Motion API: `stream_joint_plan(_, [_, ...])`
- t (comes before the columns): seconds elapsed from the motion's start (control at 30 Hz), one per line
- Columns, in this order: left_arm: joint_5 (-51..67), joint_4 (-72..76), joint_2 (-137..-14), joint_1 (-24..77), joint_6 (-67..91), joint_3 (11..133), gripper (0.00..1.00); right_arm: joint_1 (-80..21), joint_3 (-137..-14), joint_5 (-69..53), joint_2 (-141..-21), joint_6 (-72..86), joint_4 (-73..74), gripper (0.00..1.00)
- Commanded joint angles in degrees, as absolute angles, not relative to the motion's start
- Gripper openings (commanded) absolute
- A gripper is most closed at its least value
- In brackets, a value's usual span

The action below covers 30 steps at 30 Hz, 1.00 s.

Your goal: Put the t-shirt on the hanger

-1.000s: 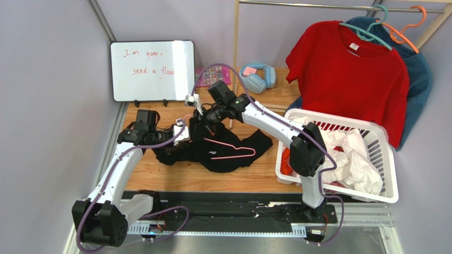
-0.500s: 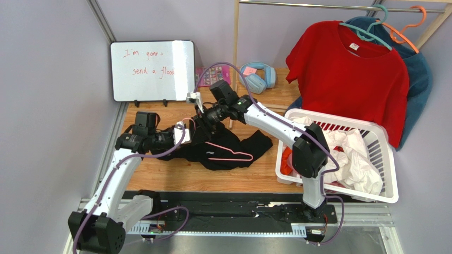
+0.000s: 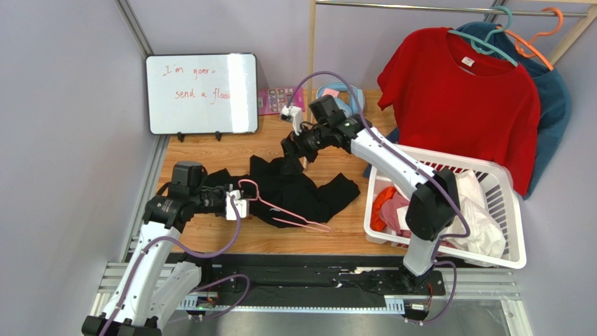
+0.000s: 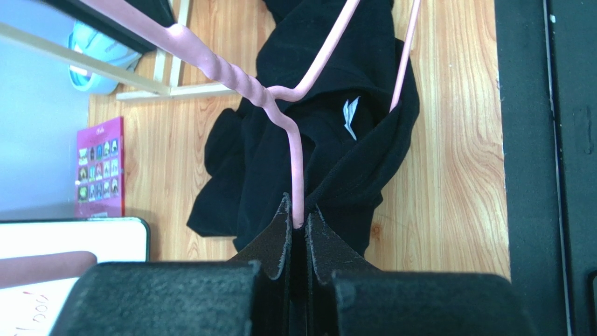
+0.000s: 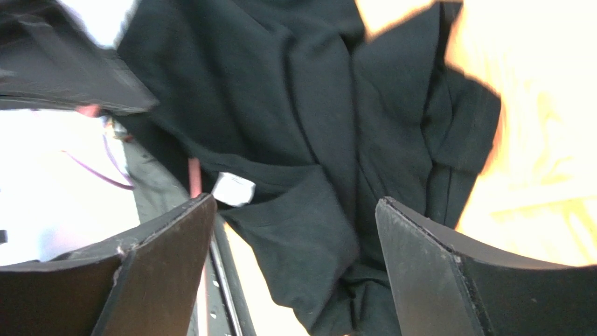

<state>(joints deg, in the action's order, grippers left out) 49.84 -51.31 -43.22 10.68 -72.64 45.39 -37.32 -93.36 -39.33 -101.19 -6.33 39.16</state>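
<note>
The black t-shirt (image 3: 308,189) lies crumpled on the wooden table, its white neck label (image 4: 350,110) showing. The pink wire hanger (image 3: 284,212) rests across it, partly tucked into the fabric. My left gripper (image 3: 237,204) is at the shirt's left edge, shut on the hanger's wire near the hook (image 4: 298,203). My right gripper (image 3: 292,162) hovers over the shirt's far side, open, nothing between its fingers. In the right wrist view the t-shirt (image 5: 294,105) fills the space below the wide-spread jaws, and the label (image 5: 233,187) lies by the left finger.
A white laundry basket (image 3: 517,210) with clothes stands at the right. Behind it hang a red t-shirt (image 3: 462,98) on a teal hanger and a teal-blue shirt (image 3: 558,94) on an orange one. A whiteboard (image 3: 201,93), headphones (image 3: 342,98) and a pink card (image 3: 271,101) line the back.
My right gripper has opened and moved to the right and farther from me, still over the shirt. My left gripper has closed on the hanger and moved only slightly.
</note>
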Motion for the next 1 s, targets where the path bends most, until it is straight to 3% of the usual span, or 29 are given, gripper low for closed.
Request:
stream_joint_plan(0.0, [51.33, -52.03, -42.45, 12.56, -77.34, 46.32, 0.0, -39.81, -100.44, -31.91, -108.79, -13.26, 51.05, 0.88])
stream_joint_plan(0.23, [50.19, -52.82, -42.19, 13.01, -77.17, 46.85, 0.0, -40.87, -102.92, -34.79, -116.0, -18.89, 55.19, 0.86])
stream_joint_plan(0.43, [48.69, -52.38, -42.36, 13.01, -74.98, 46.76, 0.0, -40.78, -103.89, -43.15, -118.47, -22.41, 59.85, 0.76])
stream_joint_plan(0.53, [47.03, -51.07, -42.63, 13.01, -72.61, 46.23, 0.0, -40.61, -103.97, -44.91, -118.57, -25.04, 62.4, 0.34])
stream_joint_plan(0.57, [46.67, -50.28, -42.71, 12.92, -70.25, 46.06, 0.0, -40.26, -103.8, -45.0, -117.78, -26.01, 63.36, 0.08])
stream_joint_plan(0.6, [45.71, -49.66, -42.98, 12.92, -69.18, 46.14, 0.0, -39.73, -103.54, -45.26, -117.16, -26.02, 63.54, 0.0])
stream_joint_plan(0.97, [50.18, -39.66, -39.12, 2.47, -43.27, 46.58, 0.0, -24.18, -87.11, -49.39, -95.64, -24.08, 55.55, 0.0])
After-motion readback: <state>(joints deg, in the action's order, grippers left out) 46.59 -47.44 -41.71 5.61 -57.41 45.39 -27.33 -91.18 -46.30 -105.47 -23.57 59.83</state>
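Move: The open right hand hovers above the black t-shirt; the cloth it goes for, by the neck opening, lies about 11 cm below it, 4 cm back and 1 cm left. The white neck label is some 10 cm back, 3 cm left and 9 cm below; the foot of the wooden stand is about 4 cm right, 1 cm ahead and 13 cm below. From the left hand, that cloth is roughly 10 cm right, 4 cm ahead and 8 cm below. The right fingers pinch the t-shirt's cloth by the neck opening: the hand drops about 11 cm while easing back 4, closes fully, then draws the cloth some 7 cm right, rising and edging forward. The left hand keeps its grip on the pink hanger's neck, almost still until near the end, when it shifts left and forward about 2 cm each and turns 15 degrees counter-clockwise. ##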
